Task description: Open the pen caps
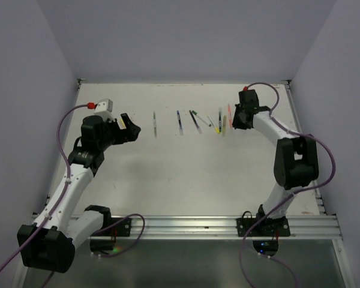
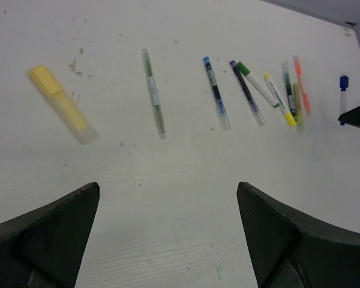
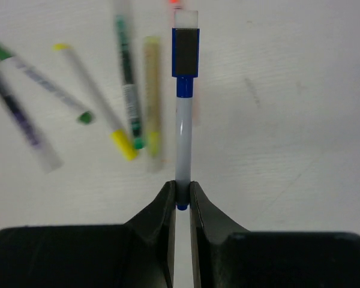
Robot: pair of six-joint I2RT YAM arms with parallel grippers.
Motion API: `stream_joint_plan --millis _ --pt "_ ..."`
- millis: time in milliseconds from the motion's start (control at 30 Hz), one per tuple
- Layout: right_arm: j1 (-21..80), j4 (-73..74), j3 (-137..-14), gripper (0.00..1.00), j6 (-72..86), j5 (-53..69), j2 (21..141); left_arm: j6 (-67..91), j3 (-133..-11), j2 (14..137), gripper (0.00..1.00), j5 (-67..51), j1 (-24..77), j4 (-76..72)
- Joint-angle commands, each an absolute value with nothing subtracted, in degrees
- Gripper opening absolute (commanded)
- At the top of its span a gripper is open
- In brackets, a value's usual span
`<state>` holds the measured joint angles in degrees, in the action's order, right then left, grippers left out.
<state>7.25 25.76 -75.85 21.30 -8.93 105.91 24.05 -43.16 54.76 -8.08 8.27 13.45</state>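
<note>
My right gripper (image 3: 182, 195) is shut on the tail end of a white pen (image 3: 183, 135). Its blue cap (image 3: 185, 57) points away from me, still on the pen. This pen (image 2: 343, 90) also shows at the right edge of the left wrist view, by the right gripper's finger (image 2: 357, 115). Several more capped pens lie in a row across the table (image 1: 192, 120). Among them are a yellow highlighter (image 2: 63, 105), a thin green pen (image 2: 154, 93) and a blue pen (image 2: 216, 93). My left gripper (image 2: 168, 192) hangs open above bare table in front of the row, holding nothing.
A cluster of pens lies just left of the held one: a green-capped white marker (image 2: 257, 84), a yellow-tipped pen (image 2: 279, 99) and an orange pen (image 2: 302, 84). Walls enclose the table (image 1: 186, 174) at the back and both sides.
</note>
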Motion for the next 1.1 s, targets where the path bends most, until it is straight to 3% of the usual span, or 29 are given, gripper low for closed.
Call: stream_joint_plan --millis 0,167,500,633,833,1067 --pt "13.1 14.8 -69.5 0.0 19.7 -3.6 92.3 29.9 -50.2 56.9 1.0 -16.1 9.1 11.9" --pt "22.9 3.9 -58.5 0.0 19.5 4.7 79.5 35.0 -54.7 60.1 1.0 -18.3 14.4 9.8" --pt "38.5 -9.7 -45.7 0.0 18.8 8.6 66.2 42.6 -56.9 66.2 0.96 -13.5 26.4 -1.6" --pt "40.3 -11.2 -43.9 0.0 18.2 9.4 65.6 44.4 -55.2 67.8 0.9 -10.5 30.4 -8.2" --pt "42.2 -12.0 -42.3 0.0 18.2 9.5 64.9 41.9 -56.7 70.9 0.77 -3.9 36.9 -8.0" --pt "42.5 -12.8 -41.1 0.0 18.5 9.4 63.7 40.4 -57.0 72.8 0.69 1.8 40.1 -4.8"
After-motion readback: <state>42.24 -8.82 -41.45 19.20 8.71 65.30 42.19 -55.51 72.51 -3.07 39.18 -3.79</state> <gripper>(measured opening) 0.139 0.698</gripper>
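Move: The blue whiteboard marker is already in the right fingers, its middle about 4 cm ahead of them; the left gripper waits some 47 cm left, 12 back and 13 higher. From the left hand the marker is 47 cm right, 16 ahead and 12 lower; on the table, the thin green pen lies 20 ahead, 10 right, the blue pen 20 ahead, 20 right. From the right hand, the orange pen lies 11 ahead, 1 left. Sweeping left some 25 cm, back 18 and up 14, the right hand keeps its grip on the marker's tail, swings about 50 degrees counter-clockwise and tips its fingers towards level. The left hand slides right about 21 cm to meet it, rising 9 cm and then sinking a little, turning clockwise as its wide-open fingers narrow by roughly a third around the cap end, contact not discernible. ##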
